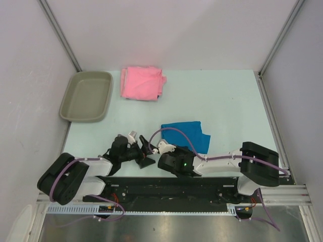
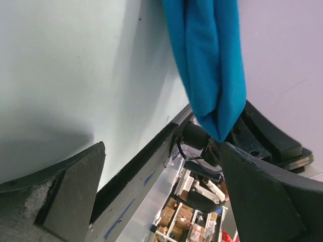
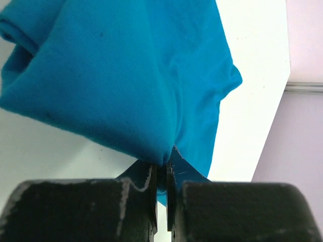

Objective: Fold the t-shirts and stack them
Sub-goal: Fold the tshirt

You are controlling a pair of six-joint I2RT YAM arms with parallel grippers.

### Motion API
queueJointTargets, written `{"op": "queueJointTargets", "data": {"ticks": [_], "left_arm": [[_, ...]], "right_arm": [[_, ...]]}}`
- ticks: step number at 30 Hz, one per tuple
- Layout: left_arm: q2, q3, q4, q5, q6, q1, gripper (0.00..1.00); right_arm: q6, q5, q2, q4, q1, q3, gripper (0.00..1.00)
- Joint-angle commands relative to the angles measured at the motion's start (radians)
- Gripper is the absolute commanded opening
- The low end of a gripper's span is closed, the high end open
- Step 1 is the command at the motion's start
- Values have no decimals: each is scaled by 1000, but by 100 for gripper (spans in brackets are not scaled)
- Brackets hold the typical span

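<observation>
The bright blue t-shirt (image 1: 185, 134) lies bunched on the table just ahead of the arms. My right gripper (image 1: 161, 146) is shut on its near left edge. In the right wrist view the blue cloth (image 3: 126, 75) is pinched between the closed fingers of the right gripper (image 3: 161, 174) and spreads away over the table. My left gripper (image 1: 146, 152) stands open beside it, its fingers wide apart and holding nothing. In the left wrist view the blue t-shirt (image 2: 207, 60) hangs past the open left gripper (image 2: 161, 169). The pink t-shirt (image 1: 142, 83) lies folded at the back.
A grey-beige plastic tray (image 1: 75, 108) sits at the back left, next to the pink t-shirt. Pale walls close in the table on three sides. The black rail (image 1: 166, 184) carrying the arm bases runs along the near edge.
</observation>
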Motion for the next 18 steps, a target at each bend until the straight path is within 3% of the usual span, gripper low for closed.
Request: {"op": "queueJointTargets", "data": {"ticks": [1, 10, 18], "left_arm": [[65, 61, 124, 0, -57, -33, 100], [281, 110, 389, 28, -195, -93, 100], [384, 213, 346, 17, -190, -136, 100]], "right_arm": [[68, 50, -40, -44, 28, -16, 0], [111, 58, -27, -72, 63, -19, 0], [122, 70, -37, -78, 77, -20, 0]]}}
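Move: The left end of the blue t-shirt's lifted near edge lies about 8 cm to the right of my left hand, roughly 3 cm ahead and near its height; from my right hand, which already pinches that edge, it is some 6 cm left and 2 cm ahead. The t-shirt's flat part is centred about 16 cm right of my left hand, 10 cm ahead and 6 cm lower. My right gripper stands about 12 cm to its right and 3 cm ahead. I slide my left hand about 5 cm to the right with its jaws wide open, easing slightly forward and tipping its fingers up a few degrees, so they pass around the loose left end of the lifted blue edge. Meanwhile my right hand keeps its pinch and draws the cloth back some 2 cm towards me, then holds still. ##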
